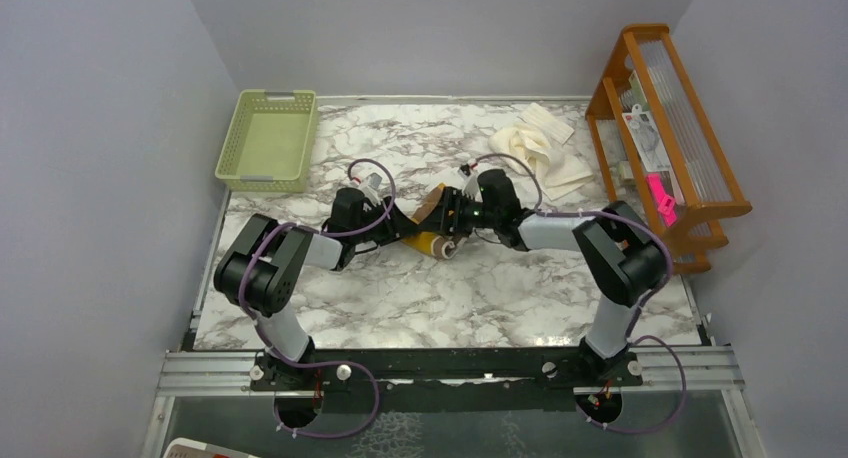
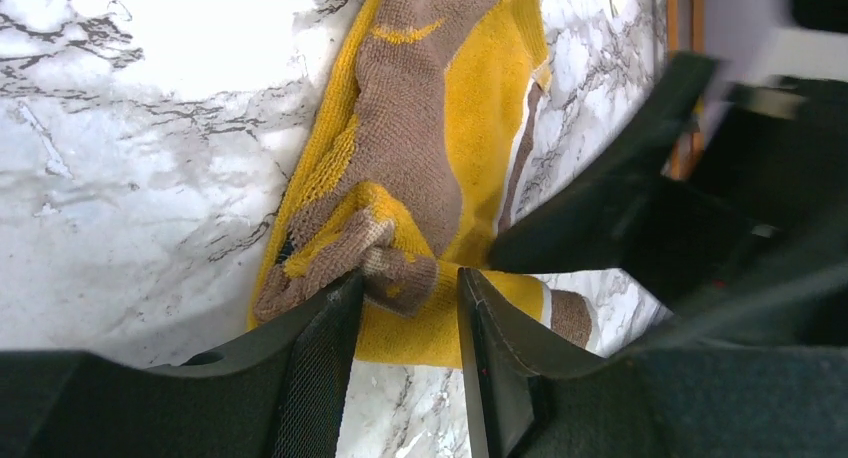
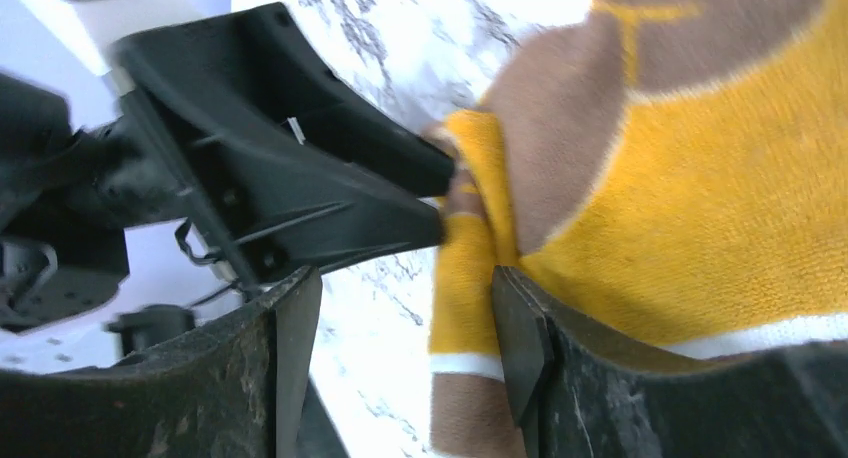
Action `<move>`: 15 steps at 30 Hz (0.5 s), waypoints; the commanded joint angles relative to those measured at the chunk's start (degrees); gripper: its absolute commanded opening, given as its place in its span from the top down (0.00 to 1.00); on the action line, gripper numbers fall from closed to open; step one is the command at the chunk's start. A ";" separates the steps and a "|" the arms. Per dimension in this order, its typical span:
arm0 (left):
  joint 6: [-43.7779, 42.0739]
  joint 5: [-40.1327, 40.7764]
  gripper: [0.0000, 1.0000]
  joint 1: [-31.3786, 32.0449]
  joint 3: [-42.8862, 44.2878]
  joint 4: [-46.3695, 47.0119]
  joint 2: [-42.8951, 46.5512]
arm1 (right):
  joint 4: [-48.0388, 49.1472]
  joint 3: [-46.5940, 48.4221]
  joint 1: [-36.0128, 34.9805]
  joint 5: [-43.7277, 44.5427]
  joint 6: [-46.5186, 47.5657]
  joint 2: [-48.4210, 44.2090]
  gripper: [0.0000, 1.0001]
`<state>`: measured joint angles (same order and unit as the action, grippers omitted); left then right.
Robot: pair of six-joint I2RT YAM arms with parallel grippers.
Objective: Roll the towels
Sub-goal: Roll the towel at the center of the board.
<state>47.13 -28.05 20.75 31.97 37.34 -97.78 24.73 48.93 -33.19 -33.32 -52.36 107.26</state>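
The brown towel with mustard-yellow backing [image 1: 436, 244] lies partly rolled at the middle of the marble table [image 1: 420, 308]. My left gripper [image 1: 400, 233] is at its left end. In the left wrist view the jaws [image 2: 405, 288] are closing around a bunched fold of this towel [image 2: 400, 178]. My right gripper [image 1: 447, 221] is over the towel's right side. In the right wrist view it [image 3: 400, 318] is open, with the towel's yellow edge [image 3: 465, 268] beside its right finger. The left fingers [image 3: 390, 153] show there too, closing on the fold. The cream-white towel [image 1: 535, 148] lies crumpled at the back right.
A light-green plastic basket [image 1: 268, 140] stands at the back left corner. A wooden rack [image 1: 665, 138] with papers stands along the right edge. The two grippers are very close together over the towel.
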 commanded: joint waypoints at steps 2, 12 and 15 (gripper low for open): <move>-1.52 2.94 0.56 0.15 -1.54 -3.94 -4.41 | -13.20 -1.65 -3.18 20.82 29.31 -11.21 0.35; -1.17 0.62 0.58 0.15 -1.03 -3.94 -8.27 | 6.47 -14.81 -16.99 30.82 63.26 -20.90 0.34; -1.25 0.49 0.58 0.10 -0.77 -4.05 -8.20 | 6.57 -13.65 -19.40 32.15 67.34 -18.47 0.35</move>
<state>47.92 -29.56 20.73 32.80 43.11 -102.30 25.41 34.48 -50.63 -6.33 2.42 87.05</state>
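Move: The towel's roll lies right under the open right hand, its middle some 3 cm below and about 1 cm back, level sideways; the flat rest of the towel spreads about 6 cm ahead and 4 cm to the right of that hand. The left fingertips, at the roll's left end, are about 2 cm ahead and 4 cm left of the right hand. From the left hand the roll's middle is roughly 3 cm back, 4 cm right and 2 cm below. Lift the open right gripper about 4 cm off the towel roll, then draw it back some 6 cm to the roll's near side, sinking a little and keeping its fingers wide. Meanwhile roll the wrist about 65 degrees, counter-clockwise as seen from behind the hand. Keep the left fingers half open astride the roll's left end to hold it. ##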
